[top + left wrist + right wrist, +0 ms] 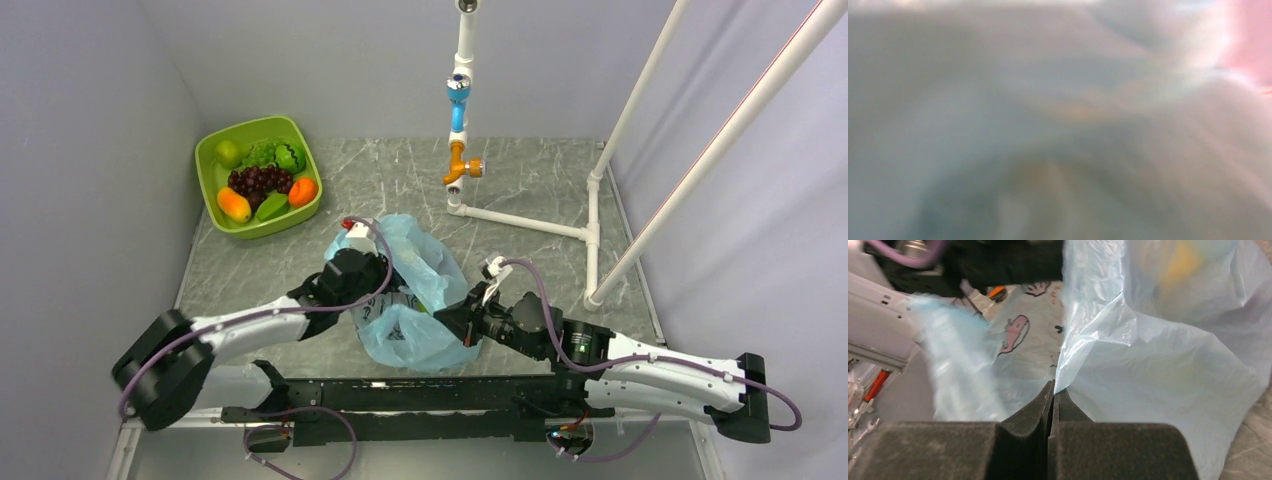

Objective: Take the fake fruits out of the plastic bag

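The light-blue plastic bag (420, 330) lies crumpled at the table's near middle. My right gripper (1054, 391) is shut on a fold of the bag's film (1148, 380) at its right side, also seen from above (470, 322). My left wrist (355, 272) reaches into the bag's mouth from the left, and its fingers are hidden in the film. The left wrist view shows only blurred pale film (1058, 120). A yellow shape (1182, 260) shows through the bag, probably a fake fruit. Other fake fruits, orange (302, 191) and leafy green (276, 155), lie in the tub.
A lime-green tub (215, 142) stands at the back left, holding the fruits with a purple grape bunch (262, 180) and a pale green pear (228, 152). A white pipe frame (520, 220) with a blue and orange fitting (460, 165) stands at the back right. Grey walls close both sides.
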`<state>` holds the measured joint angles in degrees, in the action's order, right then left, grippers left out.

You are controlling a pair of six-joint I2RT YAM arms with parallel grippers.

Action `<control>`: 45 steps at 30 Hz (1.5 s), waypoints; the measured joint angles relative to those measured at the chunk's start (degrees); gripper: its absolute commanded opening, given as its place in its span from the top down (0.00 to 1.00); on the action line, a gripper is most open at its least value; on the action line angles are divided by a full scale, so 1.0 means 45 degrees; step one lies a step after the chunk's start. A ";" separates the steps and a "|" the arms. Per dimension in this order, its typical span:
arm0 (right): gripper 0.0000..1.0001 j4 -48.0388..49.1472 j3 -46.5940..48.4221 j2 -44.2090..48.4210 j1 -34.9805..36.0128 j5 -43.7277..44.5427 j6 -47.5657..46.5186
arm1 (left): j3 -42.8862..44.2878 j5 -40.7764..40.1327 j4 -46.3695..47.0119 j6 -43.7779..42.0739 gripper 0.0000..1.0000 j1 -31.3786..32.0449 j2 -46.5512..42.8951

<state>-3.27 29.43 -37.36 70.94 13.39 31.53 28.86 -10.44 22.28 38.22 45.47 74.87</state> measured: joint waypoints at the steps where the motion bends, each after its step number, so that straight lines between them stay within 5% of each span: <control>1: 1.00 -0.0049 -0.0039 -0.0019 0.0000 0.0034 0.0000 | -0.0034 0.0447 -0.0238 -0.0029 0.57 -0.0024 -0.0661; 11: 1.00 -0.0806 -0.0005 -0.0549 0.0010 0.1656 -0.0092 | -0.1151 0.3322 -0.2788 0.0141 0.60 -0.0024 -0.6003; 17: 1.00 -0.0996 0.0350 -0.0670 0.0034 0.2492 -0.0097 | -0.1438 0.3687 -0.4760 0.0442 0.57 -0.0029 -0.7582; 23: 1.00 -0.1093 0.0398 -0.1035 0.0034 0.2565 -0.0253 | -0.2069 0.3483 -0.4838 0.0758 0.54 -0.0034 -0.7635; 31: 1.00 -0.1540 0.0398 -0.1554 0.0029 0.2409 -0.0806 | -0.2705 0.2637 -0.4707 0.0573 0.53 -0.0058 -0.4566; 38: 1.00 -0.1549 0.0369 -0.1855 -0.0121 0.2584 -0.1739 | -0.3570 0.2623 -0.3288 0.0680 0.29 -0.0049 -0.4279; 45: 1.00 -0.1477 0.0301 -0.1719 -0.0151 0.2511 -0.2025 | -0.3628 0.2633 -0.4391 0.0612 0.07 -0.0039 -0.6329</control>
<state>-9.91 30.79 -45.10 70.26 24.69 22.41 12.53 1.41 2.52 40.97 45.30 46.39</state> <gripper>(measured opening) 0.007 0.878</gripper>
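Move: Inside the blue bag, the left hand already grips something wide; the left side of the bag, where it is taken, is about 10 cm back, 5 cm left and 6 cm below. The green fruit shows faintly some 13 cm back and 6 cm right of this hand; the pipe elbow stands 11 cm ahead, 14 cm right. From the right hand, pinching the bag's film, that left side lies 2 cm ahead, 14 cm left, well below. Drawing back about 10 cm, the left hand first rises some 7 cm with its load, swings clockwise and drifts 5 cm left, then plunges to about 6 cm below its start, opens its fingers there and starts up again. The right hand keeps its shut pinch on the film, sinking 5 cm and easing forward and a little right while its fingers tip down some 20 degrees. ##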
